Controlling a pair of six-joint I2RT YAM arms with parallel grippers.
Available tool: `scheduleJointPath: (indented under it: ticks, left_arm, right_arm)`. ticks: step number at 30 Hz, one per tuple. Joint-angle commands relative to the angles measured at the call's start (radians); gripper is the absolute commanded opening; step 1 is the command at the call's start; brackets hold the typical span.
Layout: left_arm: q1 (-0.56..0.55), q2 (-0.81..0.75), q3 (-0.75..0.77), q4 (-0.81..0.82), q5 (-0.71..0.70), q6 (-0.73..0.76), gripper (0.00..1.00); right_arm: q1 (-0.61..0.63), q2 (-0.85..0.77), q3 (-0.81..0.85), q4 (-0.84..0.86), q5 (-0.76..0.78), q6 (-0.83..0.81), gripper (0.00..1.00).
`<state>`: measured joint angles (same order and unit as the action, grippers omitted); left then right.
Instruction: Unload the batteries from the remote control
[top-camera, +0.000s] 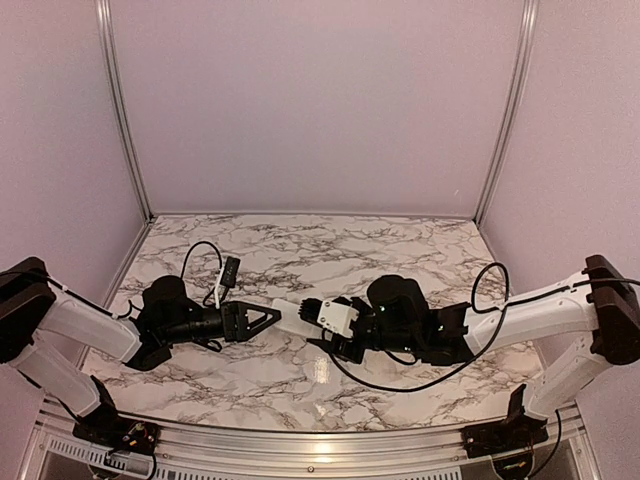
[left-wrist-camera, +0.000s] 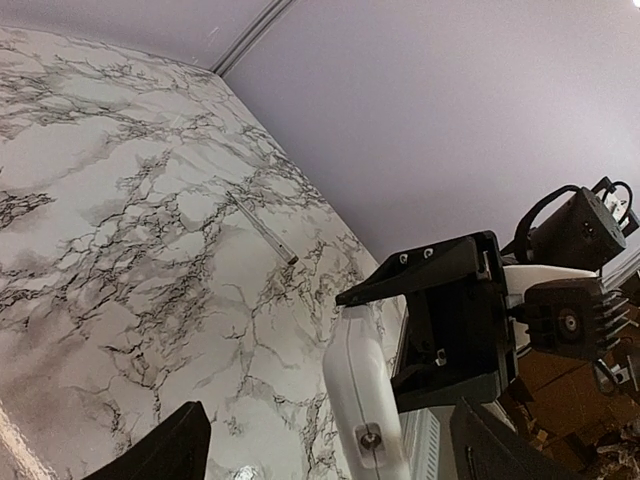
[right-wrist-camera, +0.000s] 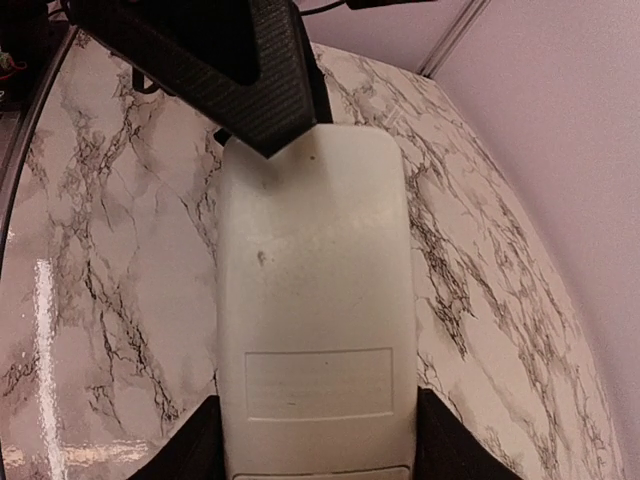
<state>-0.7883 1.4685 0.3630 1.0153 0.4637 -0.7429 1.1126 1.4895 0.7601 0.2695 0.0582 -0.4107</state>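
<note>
The remote control (right-wrist-camera: 315, 300), a white slab with rounded corners, is held above the marble table with my right gripper (right-wrist-camera: 318, 452) shut on its near end, a black finger on each side. A rectangular panel outline shows on its upper face. In the top view the remote control (top-camera: 293, 313) spans the gap between both grippers. My left gripper (left-wrist-camera: 335, 455) stands open, its fingers wide apart on either side of the remote's (left-wrist-camera: 365, 400) far end. One left finger (right-wrist-camera: 230, 70) overlaps the remote's far corner. The batteries are hidden.
A thin pale reflection lies on the marble table (top-camera: 400, 250) beyond the grippers. Black cables (top-camera: 205, 255) loop over the tabletop near both arms. Pale walls with metal rails (top-camera: 125, 120) enclose the back and sides.
</note>
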Motion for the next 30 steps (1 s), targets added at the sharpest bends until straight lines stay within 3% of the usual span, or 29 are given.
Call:
scheduleJointPath:
  ticks: [1, 30]
  left_arm:
    - [-0.021, 0.034, 0.023, 0.038, 0.043, -0.007, 0.86]
    - [-0.069, 0.12, 0.099, 0.046, 0.111, -0.03, 0.45]
  right_arm:
    - [0.011, -0.009, -0.004, 0.04, 0.018, -0.03, 0.05]
    - [0.066, 0.021, -0.023, 0.09, 0.072, -0.076, 0.0]
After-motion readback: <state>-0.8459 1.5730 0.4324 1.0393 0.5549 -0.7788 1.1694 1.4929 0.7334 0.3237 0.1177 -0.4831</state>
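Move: The remote control is held in the air by the right hand, its middle about 5 cm right of the left hand and 1 cm back, roughly level, its free end almost at the left fingers. The right fingers' grip is some 9 cm right and 3 cm back of the left hand. From the right hand the remote's middle is about 4 cm left, 2 ahead and 2 below. Left hand eases about 4 cm right and back, half closing around the remote's free end; right keeps its grip. ##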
